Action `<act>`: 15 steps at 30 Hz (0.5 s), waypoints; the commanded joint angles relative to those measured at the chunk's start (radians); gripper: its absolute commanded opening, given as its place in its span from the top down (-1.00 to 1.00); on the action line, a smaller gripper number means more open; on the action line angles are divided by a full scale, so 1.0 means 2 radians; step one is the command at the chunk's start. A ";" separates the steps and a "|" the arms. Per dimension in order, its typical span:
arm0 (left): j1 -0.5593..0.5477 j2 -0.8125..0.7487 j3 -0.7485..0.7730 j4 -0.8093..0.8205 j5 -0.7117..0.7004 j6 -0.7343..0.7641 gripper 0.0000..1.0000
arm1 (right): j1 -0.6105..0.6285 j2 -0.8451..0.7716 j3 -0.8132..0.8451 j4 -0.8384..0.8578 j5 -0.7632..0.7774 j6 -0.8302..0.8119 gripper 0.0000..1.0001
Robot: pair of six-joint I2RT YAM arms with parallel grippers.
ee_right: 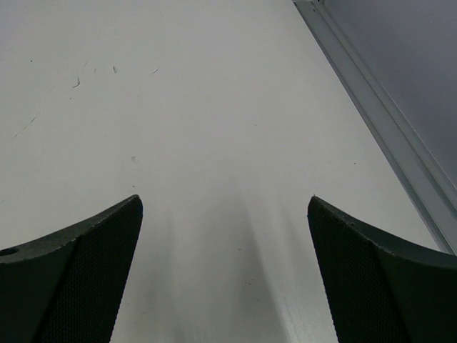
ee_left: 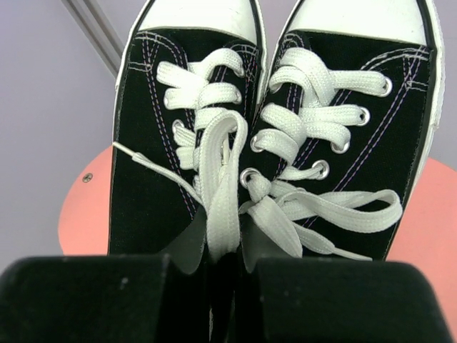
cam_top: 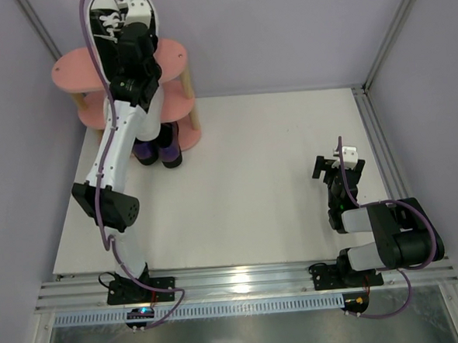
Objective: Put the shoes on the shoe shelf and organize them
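Two black canvas sneakers (ee_left: pixel 285 143) with white laces and toe caps sit side by side over the top pink board (ee_left: pixel 78 214) of the shoe shelf (cam_top: pixel 71 72). My left gripper (ee_left: pixel 214 261) is shut on their inner edges at the tongues. From above, the sneakers (cam_top: pixel 118 11) point away, past the board's back edge; whether they rest on it is unclear. Dark purple glossy shoes (cam_top: pixel 159 151) stick out at the shelf's foot, partly hidden by my left arm. My right gripper (ee_right: pixel 225 204) stands open over bare table, its place in the top view (cam_top: pixel 334 165) at the right.
A metal rail (ee_right: pixel 385 121) runs along the table's right edge, close to my right gripper. Grey walls enclose the table at the back and sides. The white table top (cam_top: pixel 260 177) stretches between the shelf and my right arm.
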 commanded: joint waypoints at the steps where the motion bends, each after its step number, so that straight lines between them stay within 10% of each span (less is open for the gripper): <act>1: 0.011 -0.061 0.039 0.107 -0.008 0.013 1.00 | -0.002 -0.006 0.007 0.038 -0.004 0.010 -0.94; 15: 0.057 -0.075 -0.009 0.062 0.026 -0.023 1.00 | -0.002 -0.007 0.007 0.038 -0.004 0.010 -0.94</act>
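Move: The left hand, already gripping the black sneakers, is high above the shelf; the middle of the top board lies about 8 cm to its left, roughly level fore and aft, and some 18 cm below. The white shoes on the middle board are about 8 cm left, 5 cm back and 28 cm down; the purple shoes 5 cm left, 4 cm back and 39 cm down. From the idle right hand, the top board is some 66 cm left, 18 cm ahead and 18 cm higher. The left hand keeps its pinch and carries the sneakers about 5 cm left towards mid-board, above the top shelf. ##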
